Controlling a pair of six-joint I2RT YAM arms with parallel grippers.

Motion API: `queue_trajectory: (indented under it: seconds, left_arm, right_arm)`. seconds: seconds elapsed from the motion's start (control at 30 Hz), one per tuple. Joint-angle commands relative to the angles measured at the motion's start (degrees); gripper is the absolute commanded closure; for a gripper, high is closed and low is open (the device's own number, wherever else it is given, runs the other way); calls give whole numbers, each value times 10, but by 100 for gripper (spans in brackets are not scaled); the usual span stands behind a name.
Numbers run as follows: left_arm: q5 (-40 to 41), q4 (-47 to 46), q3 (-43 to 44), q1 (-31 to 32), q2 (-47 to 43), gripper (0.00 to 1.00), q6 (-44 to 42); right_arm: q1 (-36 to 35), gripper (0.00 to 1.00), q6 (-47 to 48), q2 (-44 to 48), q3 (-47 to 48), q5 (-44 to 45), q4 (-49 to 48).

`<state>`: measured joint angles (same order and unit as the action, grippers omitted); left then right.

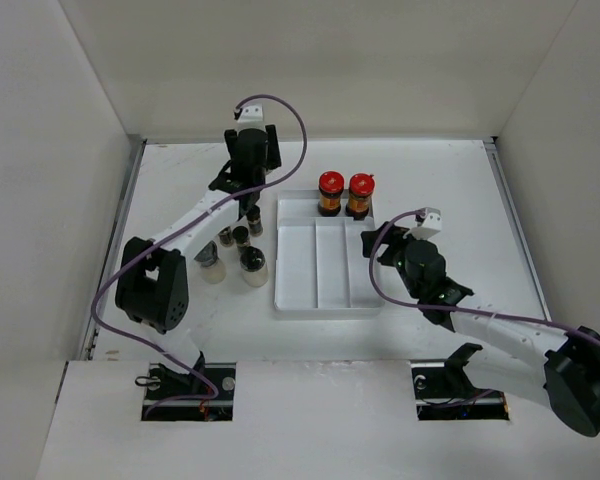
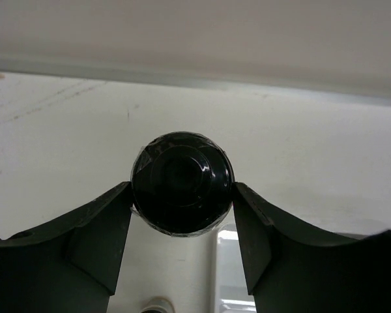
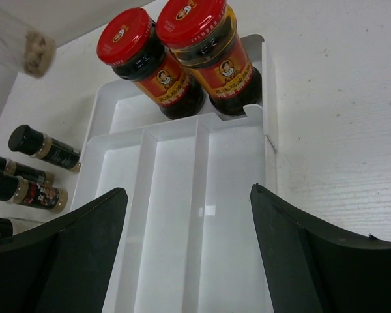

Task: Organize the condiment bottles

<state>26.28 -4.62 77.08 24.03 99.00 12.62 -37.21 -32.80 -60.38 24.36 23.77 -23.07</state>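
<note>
My left gripper is shut on the round cap of a black-capped condiment bottle, with a finger touching each side. From above, this gripper holds the bottle up in the air, beyond the far left corner of the white divided tray. Other small bottles stand close by, with two wider jars nearer. Two red-capped jars stand in the tray's far compartment. My right gripper hangs open over the tray's long slots, holding nothing.
White walls close in the table on three sides. In the right wrist view, several black-capped bottles stand left of the tray and the red-capped jars fill its far end. The right arm lies right of the tray.
</note>
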Motion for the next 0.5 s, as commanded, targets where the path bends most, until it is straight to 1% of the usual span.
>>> queue_trajectory:
  seconds: [0.0, 0.23, 0.47]
  left_arm:
    - [-12, -41, 36, 19, -32, 62, -2]
    - [-22, -39, 21, 86, -14, 62, 22]
    - [-22, -50, 12, 106, 19, 62, 46]
  right_arm:
    - [-5, 17, 1, 18, 6, 0, -39]
    - [-5, 17, -2, 25, 2, -1, -39]
    - [-5, 17, -3, 29, -1, 0, -39]
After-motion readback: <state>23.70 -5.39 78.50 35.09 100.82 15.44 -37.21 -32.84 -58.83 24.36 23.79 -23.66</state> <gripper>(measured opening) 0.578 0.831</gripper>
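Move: The left hand already holds the black-capped bottle in the air. The tray's free back-left spot lies about 10 cm to its right, 2 cm nearer the base and 22 cm below. The left red-lidded jar is 8 cm right of that spot and level with it, the right jar another 8 cm on. A small shaker stands 9 cm back and 2 cm left of the hand. From the right hand the spot is roughly 17 cm ahead, 23 cm left. The left hand keeps its pinch on the bottle's black cap and carries it about 11 cm to the right towards the tray's open back-left spot, beside the left red-lidded jar, drawing back some 3 cm on the way. It rises about 3 cm at first, then sinks by as much while still travelling right, the wrist turning a good 10 degrees clockwise. ##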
